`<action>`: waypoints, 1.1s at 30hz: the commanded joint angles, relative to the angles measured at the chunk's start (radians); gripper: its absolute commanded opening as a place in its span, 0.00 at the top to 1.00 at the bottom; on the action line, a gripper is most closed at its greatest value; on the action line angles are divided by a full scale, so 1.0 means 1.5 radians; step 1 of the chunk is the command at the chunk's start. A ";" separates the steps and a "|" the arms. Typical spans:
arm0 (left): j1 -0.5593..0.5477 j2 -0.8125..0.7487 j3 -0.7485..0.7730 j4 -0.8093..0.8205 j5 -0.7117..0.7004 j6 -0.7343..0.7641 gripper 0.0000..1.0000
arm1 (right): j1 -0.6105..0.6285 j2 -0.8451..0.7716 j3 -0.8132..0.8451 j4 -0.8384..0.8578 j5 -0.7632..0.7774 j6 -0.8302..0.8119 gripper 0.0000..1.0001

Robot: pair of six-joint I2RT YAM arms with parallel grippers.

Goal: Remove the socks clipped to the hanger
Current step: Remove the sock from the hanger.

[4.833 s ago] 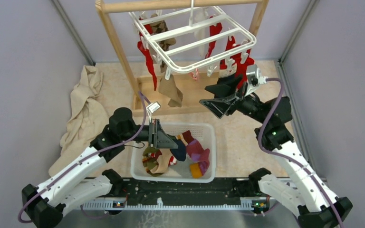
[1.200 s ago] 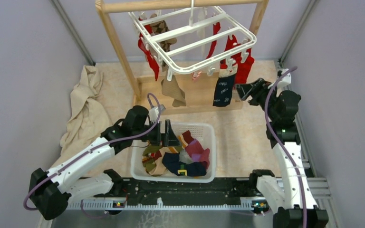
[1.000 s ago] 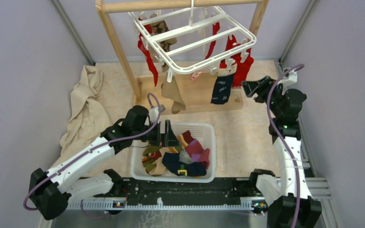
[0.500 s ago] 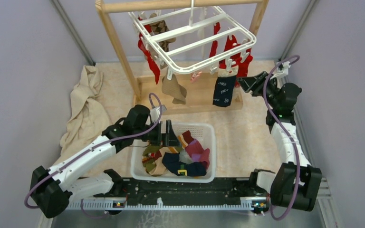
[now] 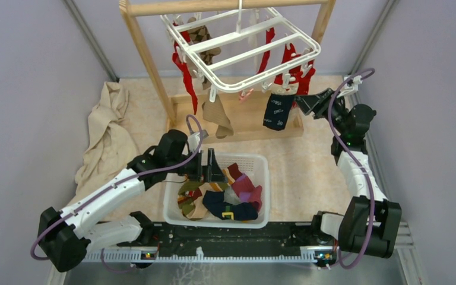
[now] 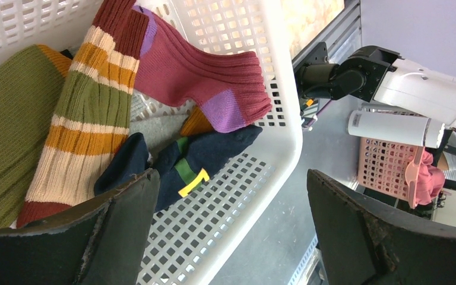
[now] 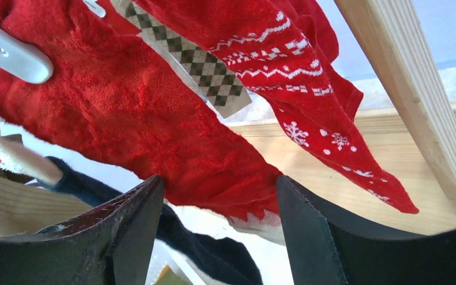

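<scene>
The white hanger [image 5: 243,44] hangs from its hook. Clipped to it are red socks [image 5: 294,66], a navy sock [image 5: 276,111], a tan sock [image 5: 217,116], another red sock [image 5: 185,71] and an argyle brown one [image 5: 205,41]. My right gripper [image 5: 304,104] is up at the red socks, just right of the navy sock. In the right wrist view it [image 7: 219,208] is open, with the lower end of a fuzzy red sock [image 7: 154,119] lying between its fingers. My left gripper [image 5: 212,167] is open and holds nothing. It [image 6: 231,219] hovers over the basket.
A white mesh basket [image 5: 261,163] in front of the arms holds several loose socks, among them a navy one with a yellow buckle [image 6: 196,160]. The wooden frame [image 5: 148,59] carries the hanger. A beige cloth [image 5: 104,142] lies at the left wall.
My right gripper has moved down and right to the red socks. The navy sock is swinging a little. The left arm has moved down and opened its gripper.
</scene>
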 commanded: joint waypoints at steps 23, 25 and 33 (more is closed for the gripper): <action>-0.001 -0.053 -0.002 -0.009 0.022 -0.015 0.01 | 0.079 0.008 0.038 -0.063 0.017 -0.139 0.69; -0.001 -0.055 -0.006 -0.005 0.023 -0.017 0.01 | 0.081 -0.012 0.029 -0.071 0.016 -0.142 0.76; -0.001 -0.053 -0.013 0.024 0.034 -0.031 0.01 | 0.083 -0.129 0.015 -0.216 0.066 -0.187 1.00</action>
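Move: The red velvet sock hangs just in front of the right hand's half-open fingers, its middle about 4 cm ahead and 6 cm above them. The navy sock with white lettering hangs some 7 cm to the right hand's left, at about its height and 1 cm nearer the bases; the snowflake sock is about 10 cm straight ahead and 7 cm up. From the left hand, over the basket, the red velvet sock is roughly 26 cm ahead, 28 cm right and 18 cm higher. The right hand sinks about 4 cm beside the lower end of the red velvet sock, edging slightly forward and then some 3 cm left towards the navy sock, while its fingers shut fully with nothing visible between them. As they finish closing, it turns back, drawing about 3 cm towards its base and rising some 2 cm, with the shut tips ending between the hanging red velvet and navy socks. ##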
